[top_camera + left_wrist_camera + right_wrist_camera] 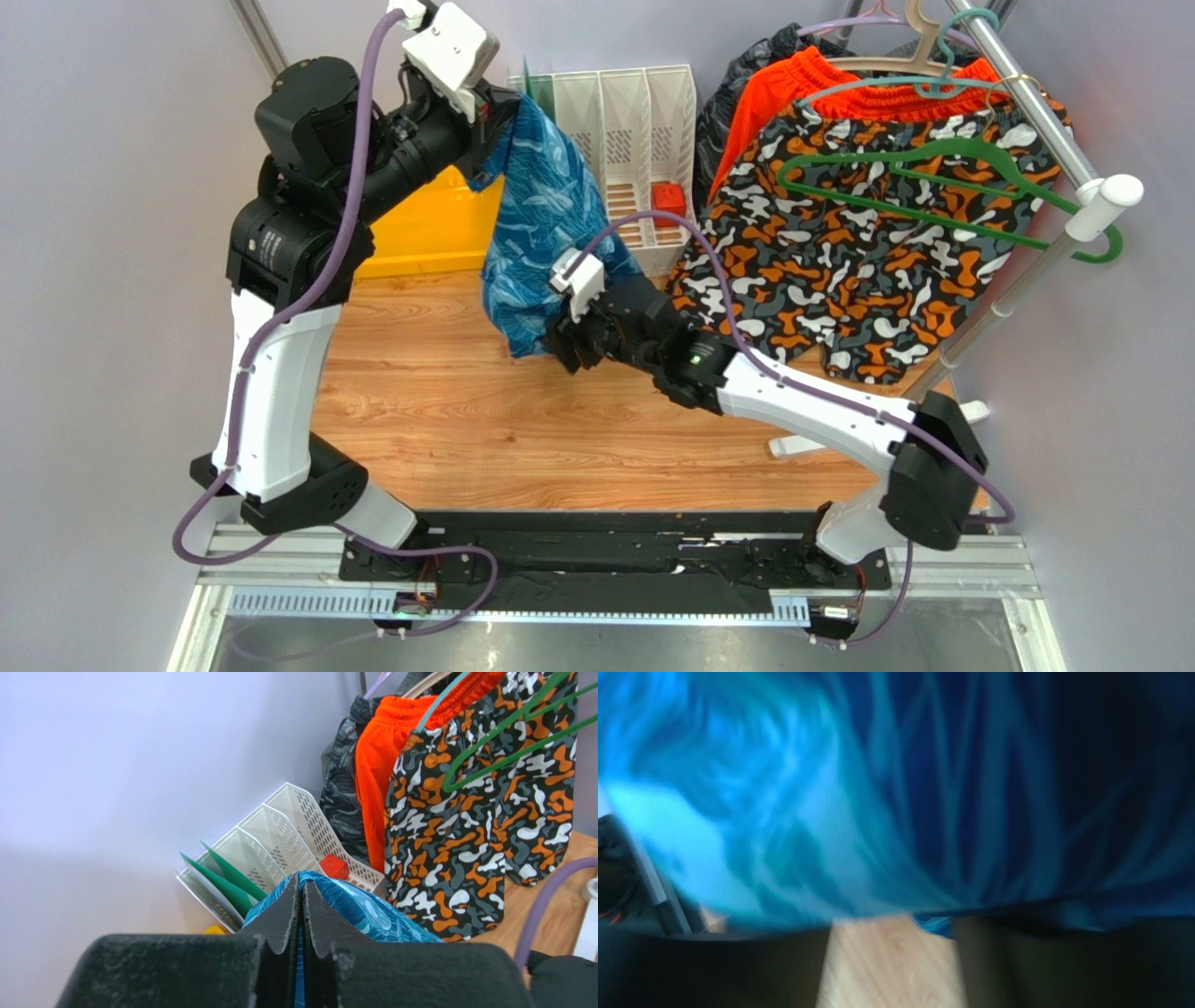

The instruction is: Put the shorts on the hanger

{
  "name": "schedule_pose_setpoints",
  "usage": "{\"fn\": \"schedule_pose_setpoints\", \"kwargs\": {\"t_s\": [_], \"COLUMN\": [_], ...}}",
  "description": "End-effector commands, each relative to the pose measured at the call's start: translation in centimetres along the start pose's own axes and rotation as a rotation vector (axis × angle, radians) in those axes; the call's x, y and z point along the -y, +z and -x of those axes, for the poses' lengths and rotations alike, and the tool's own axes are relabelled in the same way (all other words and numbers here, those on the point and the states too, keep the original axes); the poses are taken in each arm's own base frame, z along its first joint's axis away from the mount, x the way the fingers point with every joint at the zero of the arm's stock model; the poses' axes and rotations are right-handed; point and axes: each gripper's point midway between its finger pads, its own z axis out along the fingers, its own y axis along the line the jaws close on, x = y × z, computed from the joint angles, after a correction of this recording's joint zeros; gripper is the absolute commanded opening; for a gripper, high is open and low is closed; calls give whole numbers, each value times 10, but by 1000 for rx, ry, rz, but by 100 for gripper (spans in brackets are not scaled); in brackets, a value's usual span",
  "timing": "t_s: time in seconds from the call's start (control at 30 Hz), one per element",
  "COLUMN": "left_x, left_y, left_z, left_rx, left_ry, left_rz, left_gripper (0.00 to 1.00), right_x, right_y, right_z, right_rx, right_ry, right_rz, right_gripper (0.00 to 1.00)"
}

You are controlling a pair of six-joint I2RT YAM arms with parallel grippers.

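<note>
The blue leaf-print shorts (537, 224) hang in the air from my left gripper (494, 129), which is shut on their top edge high at the back; the cloth shows pinched between the jaws in the left wrist view (351, 906). My right gripper (572, 340) is open at the shorts' lower hem, which fills the blurred right wrist view (878, 791); wood shows between its fingers (1011, 966). The dark green hanger (926, 182) hangs on the rack at the right, in front of the camouflage shorts (842, 266), and shows in the left wrist view (519, 742).
A white rail (1045, 133) at the back right carries the bright orange shorts (786, 84) and pale teal and beige hangers (933, 42). A white file rack (631, 126) holds green folders and a red block (669, 200). A yellow block (421, 224) sits behind the left arm.
</note>
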Motion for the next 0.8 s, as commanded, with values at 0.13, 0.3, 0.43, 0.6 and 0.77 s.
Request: {"fn": "schedule_pose_setpoints", "kwargs": {"t_s": [0.13, 0.3, 0.43, 0.6, 0.77], "left_x": [-15, -25, -30, -10, 26], "left_y": [-26, -30, -28, -33, -52], "left_z": [0, -47, -102, -186, -254], "left_rx": [2, -112, -257, -444, -564], "left_ry": [21, 38, 43, -61, -200], "left_rz": [106, 166, 189, 99, -24], "left_gripper": [0, 0, 0, 0, 0], "right_x": [53, 30, 6, 13, 27], "right_y": [-25, -106, -165, -227, -239], "right_z": [66, 95, 108, 151, 169], "right_rx": [120, 232, 255, 343, 352], "right_ry": [158, 81, 3, -102, -177], "right_rz": [-154, -23, 79, 11, -71], "right_gripper": [0, 0, 0, 0, 0]}}
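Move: The blue shorts already hang from the left gripper's shut fingers. Their lower edge is roughly 35 cm below that hand, 3 cm back and 3 cm to its right. From the right hand the same edge is only about 2 cm ahead, level with its partly open fingers. The file rack stands some 25 cm ahead of the right hand and 6 cm right; the yellow bin 23 cm ahead and 22 cm left; the camo shorts hang 14 cm ahead and 33 cm right. Nudge the right gripper about 4 cm forward, shutting it on the shorts' lower edge, then draw that edge up, to the right and back, tipping the fingers upward. Keep the left gripper's pinch and lower it some 22 cm, slowly at first, easing left away from the right hand while its fingers tip down. ##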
